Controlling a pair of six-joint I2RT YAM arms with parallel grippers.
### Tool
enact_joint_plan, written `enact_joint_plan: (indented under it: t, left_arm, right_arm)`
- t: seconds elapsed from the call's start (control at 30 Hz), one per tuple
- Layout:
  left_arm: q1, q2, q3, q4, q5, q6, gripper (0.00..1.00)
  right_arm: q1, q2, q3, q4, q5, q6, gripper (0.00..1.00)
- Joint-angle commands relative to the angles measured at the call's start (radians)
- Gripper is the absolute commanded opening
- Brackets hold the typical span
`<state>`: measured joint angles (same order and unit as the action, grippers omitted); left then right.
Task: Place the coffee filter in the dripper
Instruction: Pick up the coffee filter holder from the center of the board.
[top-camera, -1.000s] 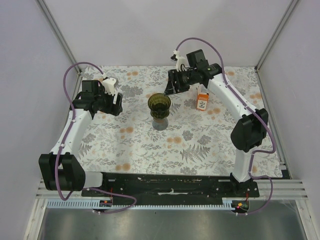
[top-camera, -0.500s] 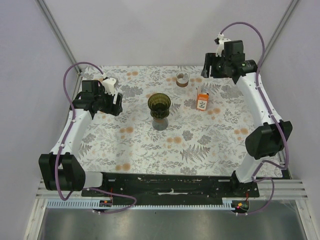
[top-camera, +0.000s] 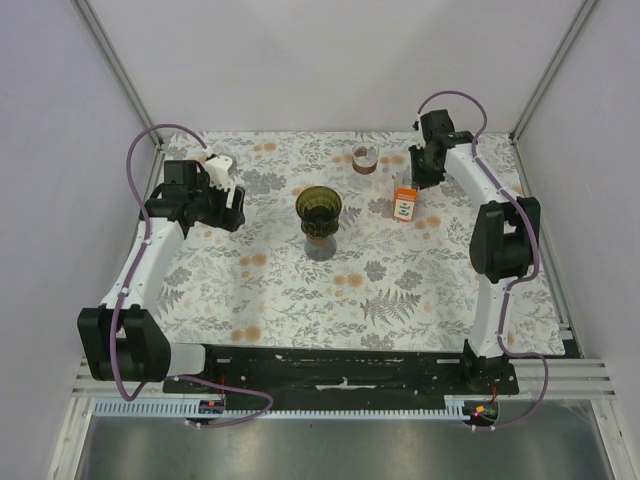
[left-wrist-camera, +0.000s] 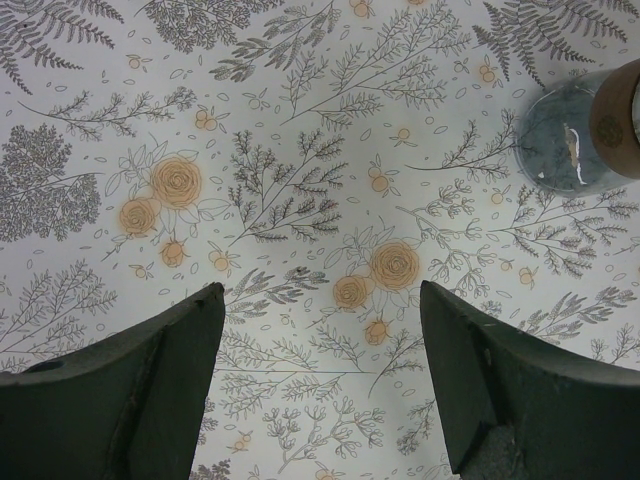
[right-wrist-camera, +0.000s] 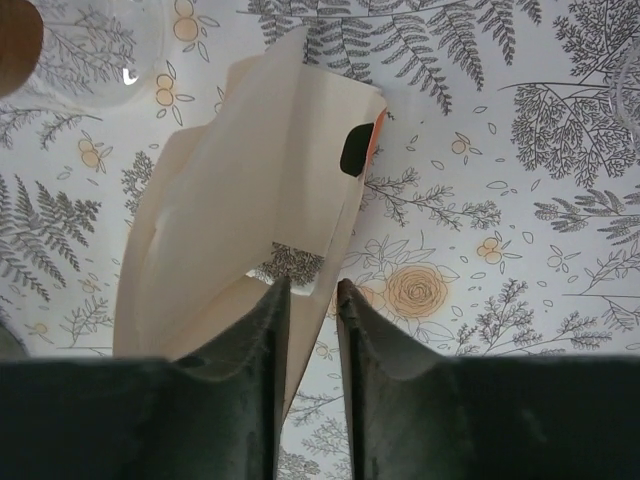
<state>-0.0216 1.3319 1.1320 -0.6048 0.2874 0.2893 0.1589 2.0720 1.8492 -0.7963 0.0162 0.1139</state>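
Note:
The green glass dripper (top-camera: 319, 209) stands upright mid-table, with nothing in it. Cream paper coffee filters (right-wrist-camera: 250, 180) stick up out of a small orange box (top-camera: 404, 202), of which a sliver (right-wrist-camera: 377, 132) shows in the right wrist view. My right gripper (top-camera: 426, 172) points down over that box. Its jaws (right-wrist-camera: 311, 290) stand narrowly apart, and the right edge of a filter runs between them against the left finger (right-wrist-camera: 268, 330). My left gripper (top-camera: 218, 203) hovers over bare cloth at the left, wide open (left-wrist-camera: 320, 298) and holding nothing.
A glass jar with a cork band (top-camera: 365, 157) stands at the back, left of the box, and shows as the jar (right-wrist-camera: 95, 50) in the right wrist view. A glass vessel with a cork band (left-wrist-camera: 580, 135) lies ahead-right of my left gripper. Floral cloth (top-camera: 300, 290) covers the table.
My right arm swung from beside the jar up to the back right corner, then came down over the orange box. Its jaws narrowed around a filter's edge. The left arm stayed still.

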Motion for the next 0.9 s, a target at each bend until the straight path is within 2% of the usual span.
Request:
enact_joint_plan:
  t: [0.0,0.07,0.13,0.33,0.53,0.7,0.77,0.87]
  left_arm:
    - [0.003,-0.030,0.006,-0.006,-0.014,0.037,0.84]
    - [0.003,-0.031,0.008,-0.006,-0.014,0.037,0.84]
    - [0.003,-0.031,0.011,-0.009,-0.016,0.039,0.84]
    - [0.003,-0.059,0.038,-0.047,-0.014,0.060,0.84]
    - [0.003,-0.092,0.127,-0.156,0.056,0.100,0.84]
    - [0.002,-0.118,0.245,-0.275,0.228,0.152,0.84]
    - [-0.004,-0.132,0.290,-0.311,0.326,0.174,0.82]
    - [-0.029,-0.142,0.363,-0.340,0.444,0.191,0.78]
  right_arm:
    - [-0.004,-0.038,-0.002,-0.001,0.005,-0.013,0.24]
    - [-0.004,-0.064,-0.016,0.000,0.011,-0.019,0.10]
    - [-0.004,-0.099,-0.041,-0.001,0.019,-0.028,0.00]
    - [0.014,-0.280,-0.128,0.003,0.005,-0.155,0.00]
    - [0.177,-0.505,-0.267,0.058,0.135,-0.410,0.00]
    - [0.292,-0.650,-0.324,0.100,0.146,-0.511,0.00]
    - [0.321,-0.696,-0.324,0.101,0.098,-0.525,0.00]
    - [0.363,-0.751,-0.335,0.106,-0.062,-0.546,0.00]
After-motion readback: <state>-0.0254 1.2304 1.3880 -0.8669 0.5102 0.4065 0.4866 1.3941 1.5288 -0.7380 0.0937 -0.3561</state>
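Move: The right fingers straddle the right wall of the coffee filter holder; its middle lies about 3 cm left, level ahead, some 3 cm below. The green dripper, on the glass carafe, is roughly 27 cm left, 10 cm back and 11 cm higher; the carafe's middle is 2 cm below the hand. The wood-collared glass stands about 13 cm ahead, 13 cm left, 4 cm below. From the left hand the holder is some 48 cm right, 12 cm ahead, 9 cm below. Right fingers pinch the holder's right wall, lifting it about 18 cm, back and left; left hand rises 10 cm. ##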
